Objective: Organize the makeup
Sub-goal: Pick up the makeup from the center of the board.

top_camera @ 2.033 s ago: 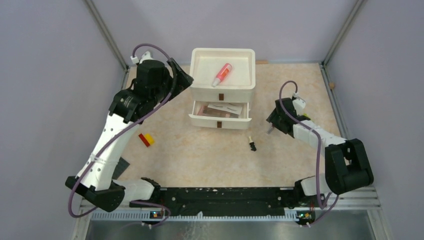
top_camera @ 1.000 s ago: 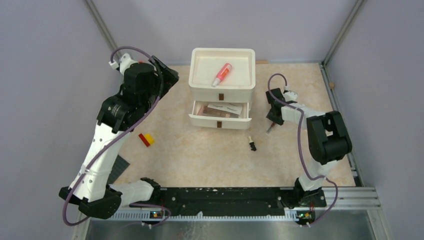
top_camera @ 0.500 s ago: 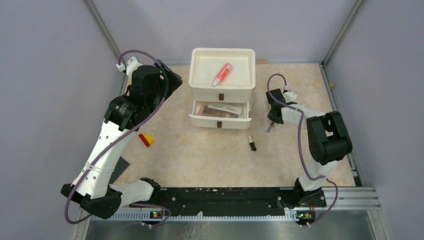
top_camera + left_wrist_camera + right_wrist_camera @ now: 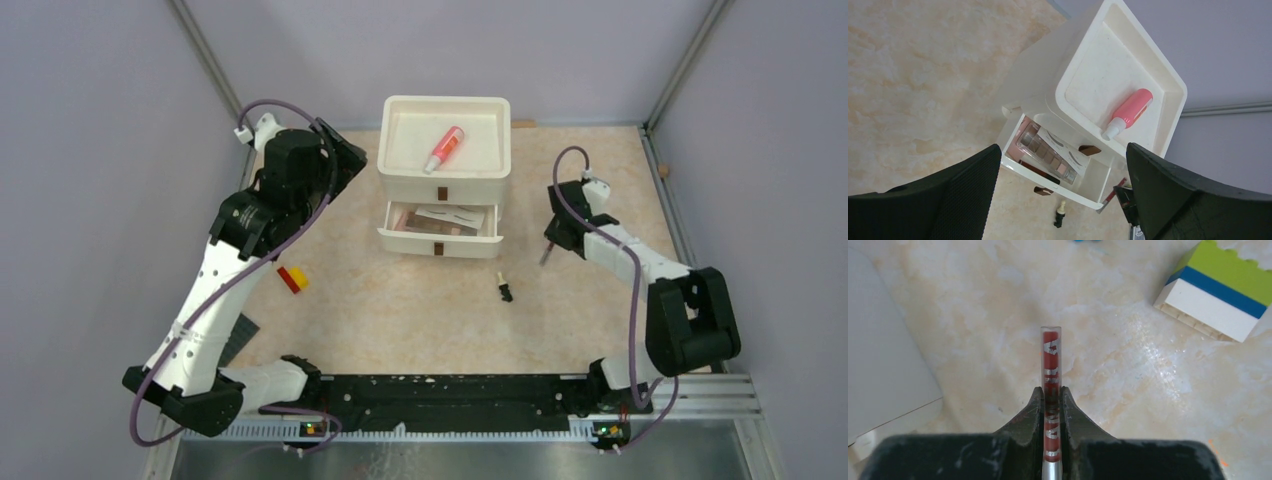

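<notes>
My right gripper (image 4: 1051,390) is shut on a thin red makeup pencil (image 4: 1051,352) with silver lettering, which points ahead over the table. In the top view that gripper (image 4: 553,238) hangs to the right of the open drawer (image 4: 440,247), with the pencil (image 4: 546,256) slanting down from it. A pink white-capped spray bottle (image 4: 444,149) lies in the organizer's top tray (image 4: 396,140). The drawer holds a white eyebrow card (image 4: 1074,157) and a clear palette (image 4: 1040,149). A small black cream-tipped piece (image 4: 504,290) lies in front of the drawer. My left gripper (image 4: 1062,150) hovers open, high to the organizer's left.
A red and yellow toy block (image 4: 292,279) lies at the left of the table, with a dark plate (image 4: 240,335) beside the left arm. A green, blue and white block (image 4: 1218,287) sits close ahead of the right gripper. Walls enclose the table.
The right gripper has closed on the red pencil and lifted slightly, its elbow swinging outward. The left arm shifted a little and stayed open.
</notes>
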You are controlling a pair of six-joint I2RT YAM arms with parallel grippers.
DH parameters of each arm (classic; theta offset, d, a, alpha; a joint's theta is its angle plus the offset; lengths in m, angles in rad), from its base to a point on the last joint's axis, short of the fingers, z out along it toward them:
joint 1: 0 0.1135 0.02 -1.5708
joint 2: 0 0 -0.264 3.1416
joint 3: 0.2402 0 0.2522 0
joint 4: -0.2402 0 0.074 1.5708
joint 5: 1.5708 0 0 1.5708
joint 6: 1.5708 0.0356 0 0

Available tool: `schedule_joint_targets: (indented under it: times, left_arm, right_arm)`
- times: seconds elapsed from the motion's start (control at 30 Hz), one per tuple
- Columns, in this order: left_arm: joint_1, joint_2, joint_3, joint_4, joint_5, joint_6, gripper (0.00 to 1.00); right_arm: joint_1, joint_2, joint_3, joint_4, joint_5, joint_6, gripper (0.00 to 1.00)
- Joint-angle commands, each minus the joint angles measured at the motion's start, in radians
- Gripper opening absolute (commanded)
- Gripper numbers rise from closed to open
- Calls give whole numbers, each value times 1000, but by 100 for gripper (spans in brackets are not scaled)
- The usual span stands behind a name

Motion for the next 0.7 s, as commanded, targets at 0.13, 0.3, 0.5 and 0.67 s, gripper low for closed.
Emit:
schedule_joint_targets:
  times: [0.13, 0.3, 0.5, 0.67]
  left_arm:
    - [43, 32, 15, 56, 9, 65, 99]
    - [103, -53, -174, 211, 55, 237, 99]
    - [129, -163, -366, 420, 193, 521, 99]
    - [140, -199, -434, 470, 220, 673, 99]
  right_arm:
    - [-8, -259, -17, 96, -26, -149, 0]
    - [2, -384, -56, 298, -174, -302, 0]
    - [172, -463, -59, 491, -238, -637, 0]
    - [311, -541, -128, 666, -463, -967, 0]
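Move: Some 24 cm to the left of the right hand, about 5 cm farther out and roughly level with it, is the middle of the open drawer; the hand already holds the red makeup pencil just clear of the table. The pink bottle in the tray lies about 23 cm left, 11 cm ahead and 17 cm higher; the black-capped tube is 11 cm left, 8 cm back and 6 cm below. From the left hand the drawer is about 8 cm ahead, 13 cm right and 30 cm below. Lifting the pencil it still pinches, the right hand rises about 20 cm, at first straight up, then bending left some 11 cm towards the cabinet; the wrist turns roughly 40 degrees counter-clockwise and tips up until the steep fingers are nearly level. The left hand, empty and open, sinks about 6 cm, easing slightly left and rolling its left side up. ##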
